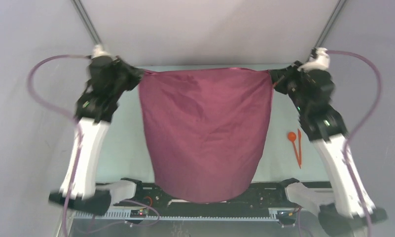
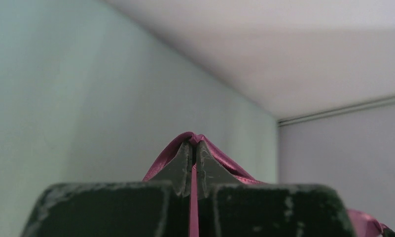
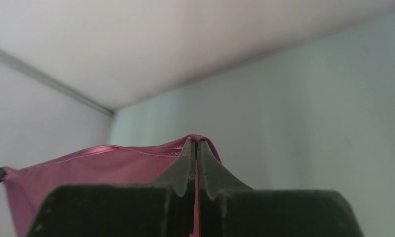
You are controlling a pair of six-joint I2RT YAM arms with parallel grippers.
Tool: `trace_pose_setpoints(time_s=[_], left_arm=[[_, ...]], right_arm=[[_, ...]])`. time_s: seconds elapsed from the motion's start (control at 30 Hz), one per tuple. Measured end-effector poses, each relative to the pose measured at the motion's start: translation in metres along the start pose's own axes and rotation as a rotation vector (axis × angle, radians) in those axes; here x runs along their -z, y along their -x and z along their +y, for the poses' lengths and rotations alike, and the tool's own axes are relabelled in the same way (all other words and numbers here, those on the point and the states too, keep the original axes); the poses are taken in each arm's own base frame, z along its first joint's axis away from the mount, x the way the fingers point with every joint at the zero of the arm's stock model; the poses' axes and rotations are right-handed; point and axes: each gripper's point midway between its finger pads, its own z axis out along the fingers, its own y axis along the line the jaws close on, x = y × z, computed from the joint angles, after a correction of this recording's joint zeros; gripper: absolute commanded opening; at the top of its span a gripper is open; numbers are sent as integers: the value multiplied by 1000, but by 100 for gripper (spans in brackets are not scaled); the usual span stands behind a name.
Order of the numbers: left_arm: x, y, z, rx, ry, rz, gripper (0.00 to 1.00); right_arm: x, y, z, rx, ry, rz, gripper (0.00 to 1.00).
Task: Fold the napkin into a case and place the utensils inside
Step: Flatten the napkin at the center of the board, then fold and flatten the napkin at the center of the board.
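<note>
The maroon napkin (image 1: 205, 133) hangs spread between both arms, lifted by its two far corners, its lower edge drooping over the arm bases. My left gripper (image 1: 142, 74) is shut on the left corner; in the left wrist view cloth (image 2: 220, 159) wraps over the closed gripper (image 2: 195, 144). My right gripper (image 1: 272, 75) is shut on the right corner, and the napkin (image 3: 91, 170) stretches away left of the gripper (image 3: 196, 143) in the right wrist view. The two orange utensils (image 1: 295, 143), a round-bowled spoon and a slim straight piece, lie side by side on the table at the right.
The pale green table (image 1: 131, 148) is bounded by white walls at the back and sides. The black base rail (image 1: 136, 190) with cables runs along the near edge. Purple hoses (image 1: 42, 89) loop outward from each wrist.
</note>
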Motion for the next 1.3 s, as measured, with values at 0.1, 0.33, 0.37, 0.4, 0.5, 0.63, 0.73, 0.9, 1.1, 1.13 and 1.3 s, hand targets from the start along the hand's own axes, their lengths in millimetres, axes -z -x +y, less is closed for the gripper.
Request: trace_pose_setpoints(time_s=[0.1, 0.33, 0.37, 0.4, 0.5, 0.63, 0.73, 0.9, 1.1, 1.13, 1.3], left_arm=[[-85, -50, 43, -15, 153, 149, 0], [-220, -175, 149, 34, 394, 485, 0], [-235, -191, 163, 39, 419, 520, 0], [-244, -200, 172, 40, 434, 538, 0], [-266, -212, 188, 45, 460, 558, 0], [-286, -201, 185, 72, 418, 534, 0], [-296, -188, 180, 86, 385, 507, 0], [-302, -178, 177, 92, 359, 489, 0], [-269, -195, 188, 78, 412, 574, 0], [-252, -203, 193, 68, 431, 606, 0], [-131, -244, 214, 5, 526, 779, 0]], right_arm=[[-67, -54, -63, -3, -143, 146, 0], [-163, -205, -179, -64, -320, 539, 0], [-171, -219, -189, -74, -325, 574, 0], [-181, -229, -195, -81, -325, 601, 0], [-214, -245, -206, -88, -300, 641, 0], [-242, -247, -204, -85, -248, 652, 0], [-257, -241, -199, -76, -215, 640, 0], [-268, -232, -194, -71, -187, 636, 0], [-234, -242, -200, -107, -252, 742, 0], [-216, -249, -201, -117, -271, 774, 0], [-93, -285, -201, -152, -383, 949, 0]])
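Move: Each gripper already pinches an upper corner of the hanging napkin. From the left gripper the board's centre is about 4 cm ahead, 21 to the right and 37 below; from the right gripper it is about 6 cm ahead, 21 to the left and 38 below. The spoon is some 6 cm back and 17 right of the right gripper, with the knife about 5 back and 20 right, both 39 below. Swing both grippers together forward and steeply down, about 34 cm of drop and nearly 25 cm of reach towards the far part of the board, tipping the fingers down some 40 degrees. Then draw both back low towards the robot, nearly 20 cm, over the napkin's lower layer, tipping the fingers down further and keeping the corners pinched shut. ##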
